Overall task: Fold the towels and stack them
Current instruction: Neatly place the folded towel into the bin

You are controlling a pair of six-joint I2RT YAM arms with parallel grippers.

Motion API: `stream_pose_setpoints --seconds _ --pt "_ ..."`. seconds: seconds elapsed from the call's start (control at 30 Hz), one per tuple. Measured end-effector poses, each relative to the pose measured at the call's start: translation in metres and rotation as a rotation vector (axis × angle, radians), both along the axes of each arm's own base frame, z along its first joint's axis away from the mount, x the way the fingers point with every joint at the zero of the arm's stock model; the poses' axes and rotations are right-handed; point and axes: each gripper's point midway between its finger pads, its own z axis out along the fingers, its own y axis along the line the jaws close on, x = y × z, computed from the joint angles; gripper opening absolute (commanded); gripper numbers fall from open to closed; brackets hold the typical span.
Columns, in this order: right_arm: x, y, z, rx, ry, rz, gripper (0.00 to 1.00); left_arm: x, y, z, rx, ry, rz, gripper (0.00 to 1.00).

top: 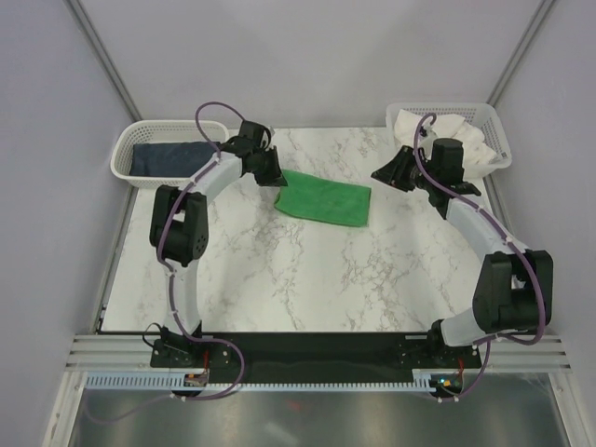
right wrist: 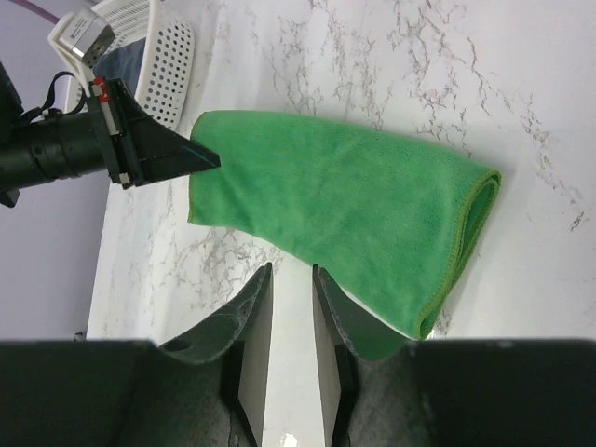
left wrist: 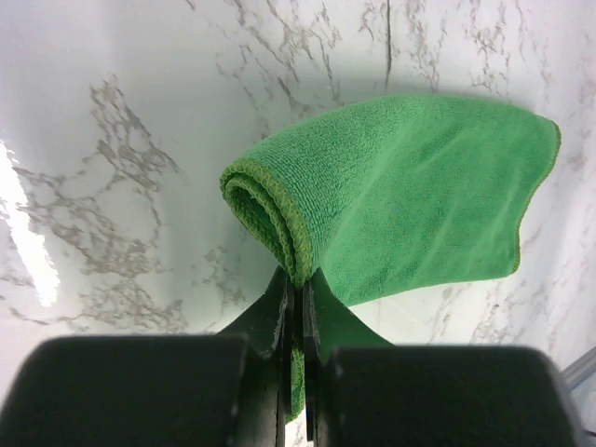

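Observation:
A folded green towel [top: 326, 199] lies on the marble table, seen close in the left wrist view [left wrist: 410, 196] and the right wrist view [right wrist: 345, 205]. My left gripper [left wrist: 300, 284] is shut on the towel's left end, where the folded edge is pinched between the jaws; it shows in the top view [top: 276, 179] too. My right gripper [right wrist: 291, 272] is open and empty, hovering just off the towel's right side [top: 384, 174]. The navy towel [top: 168, 156] lies in the left basket. The white towel [top: 447, 135] is heaped in the right basket.
A white mesh basket [top: 126, 160] stands at the table's back left corner, another [top: 489, 119] at the back right. Grey walls enclose the table on the left, right and back.

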Motion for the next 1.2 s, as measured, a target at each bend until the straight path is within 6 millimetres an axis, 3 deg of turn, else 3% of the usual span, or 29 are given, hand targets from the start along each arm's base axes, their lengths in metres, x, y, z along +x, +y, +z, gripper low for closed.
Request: stream_pose_setpoints --seconds 0.27,0.57,0.83,0.93,1.07,1.17,1.2 --pt "-0.006 0.001 0.023 0.01 -0.05 0.002 0.32 0.024 0.027 0.001 0.209 -0.021 0.008 0.02" --pt "-0.007 0.001 0.024 0.009 -0.054 0.002 0.32 0.032 0.053 -0.006 0.373 -0.018 0.026 0.02" --pt "-0.009 0.001 0.022 0.01 -0.048 0.005 0.34 0.059 0.075 0.031 0.495 -0.119 0.055 0.02" --pt "-0.009 0.002 0.021 0.013 -0.046 0.01 0.41 0.066 0.086 0.043 0.537 -0.148 0.067 0.02" --pt "-0.01 0.002 0.02 0.018 -0.038 0.01 0.68 0.07 0.107 0.049 0.595 -0.159 0.078 0.02" --pt "-0.011 0.002 0.017 0.018 -0.032 0.008 0.74 0.075 0.124 0.054 0.638 -0.166 0.091 0.02" --pt "-0.011 0.002 0.017 0.021 -0.029 0.006 0.88 0.076 0.129 0.057 0.648 -0.17 0.095 0.02"
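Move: To the left hand, already pinching the folded green towel's left end some 7 cm above the table, the left bin's middle lies about 33 cm left, 11 cm ahead and 4 cm lower. Its near side wall is only some 16 cm left. The navy towel lies in that bin, about 31 cm left, 10 cm ahead and 5 cm lower; the green towel's middle is 13 cm right, 3 cm back and 4 cm lower. From the right hand the left bin is roughly 60 cm left, 16 cm ahead and 14 cm lower. Carrying the green towel by its pinched left end, the left hand swings about 13 cm left and 8 cm forward towards the left bin, nearly level at first, then rising some 6 cm. Its wrist rolls some 35 degrees, bringing the rightward-slanting fingers almost straight down. The empty right hand lifts slightly, then opens wide over the table. ##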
